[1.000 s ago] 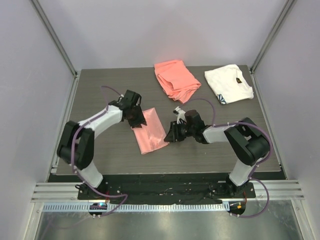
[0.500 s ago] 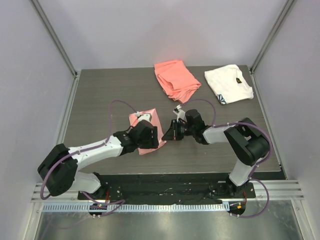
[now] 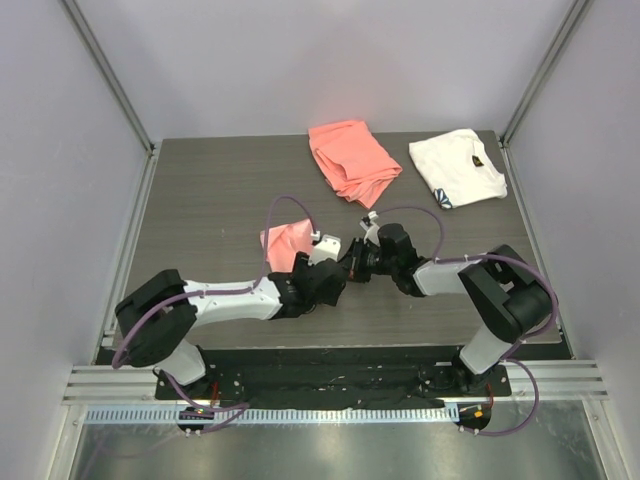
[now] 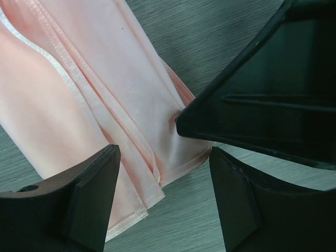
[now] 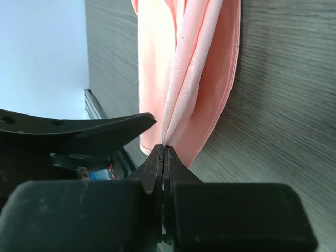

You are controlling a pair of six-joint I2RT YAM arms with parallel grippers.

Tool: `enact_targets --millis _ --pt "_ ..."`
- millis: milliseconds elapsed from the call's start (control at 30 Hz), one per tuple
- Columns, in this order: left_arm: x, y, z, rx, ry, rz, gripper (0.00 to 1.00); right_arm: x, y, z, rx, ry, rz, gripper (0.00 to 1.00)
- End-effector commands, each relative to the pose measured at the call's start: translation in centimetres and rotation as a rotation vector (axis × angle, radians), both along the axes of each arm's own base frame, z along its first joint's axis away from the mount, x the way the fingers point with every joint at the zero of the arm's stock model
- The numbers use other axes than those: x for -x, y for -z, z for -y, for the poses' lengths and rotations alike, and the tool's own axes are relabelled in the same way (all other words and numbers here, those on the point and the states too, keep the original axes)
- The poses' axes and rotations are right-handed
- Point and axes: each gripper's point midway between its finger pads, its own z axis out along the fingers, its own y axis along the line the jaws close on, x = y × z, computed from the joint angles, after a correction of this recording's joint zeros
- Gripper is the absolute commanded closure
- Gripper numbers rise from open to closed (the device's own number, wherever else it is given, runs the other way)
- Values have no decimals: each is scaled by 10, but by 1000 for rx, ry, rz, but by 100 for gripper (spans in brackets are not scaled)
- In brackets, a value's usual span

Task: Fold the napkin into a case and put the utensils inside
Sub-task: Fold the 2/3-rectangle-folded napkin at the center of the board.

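The napkin (image 3: 284, 245) lies folded in glossy pale-pink layers on the dark table, its near right part hidden under both grippers. My right gripper (image 3: 349, 264) is shut on the napkin's edge (image 5: 164, 148), and the pinched layers (image 5: 184, 68) rise from the table in a ridge. My left gripper (image 3: 333, 279) hovers open just beside it. Its fingers (image 4: 84, 205) straddle the napkin's hemmed corner (image 4: 131, 157), with cloth layers between them. The right gripper's dark finger (image 4: 262, 100) presses the cloth in the left wrist view. The utensils are out of view.
A thicker coral-orange cloth (image 3: 352, 158) lies crumpled at the back middle of the table. A white cloth with a dark mark (image 3: 457, 165) lies at the back right. Grey walls and metal rails enclose the table (image 3: 200, 190).
My left arm swung from the napkin's far left side round to its near right corner and its gripper opened. My right gripper closed on the napkin's edge.
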Motion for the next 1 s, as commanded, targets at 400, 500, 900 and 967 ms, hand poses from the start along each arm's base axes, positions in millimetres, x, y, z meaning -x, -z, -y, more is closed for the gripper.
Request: enact_targets --millis 400,500,900,967 --pt "-26 -20 17 15 -56 122 49 0 -19 -5 -51 41 2 93" --pt "-23 -15 18 36 -63 106 66 -3 -17 -5 -27 33 22 87" --pt "-18 -16 -10 48 -113 110 100 -52 -28 5 206 -23 215 24" --pt "-17 -13 -14 67 -124 97 100 -62 -20 8 211 -29 192 24"
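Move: The napkin's near-right corner, lifted clear of the board and already shut in the right fingers, sits between the open left fingers, some 1 cm ahead and 1 cm right of the left hand, about 1 cm lower. From the left hand, the napkin's far end lies roughly 11 cm ahead, 8 cm left and 3 cm down; the folded coral cloth is some 25 cm ahead, 6 cm right and 2 cm down. The napkin's corner is handed over: the left hand, already around it, eases about 1 cm forward, pinches the corner shut between its fingers, then shifts some 2 cm left with it. The right hand first holds on, rising 1 cm, then opens wide, lets go and draws off forward about 3.5 cm, its wrist turning some 10 degrees. ##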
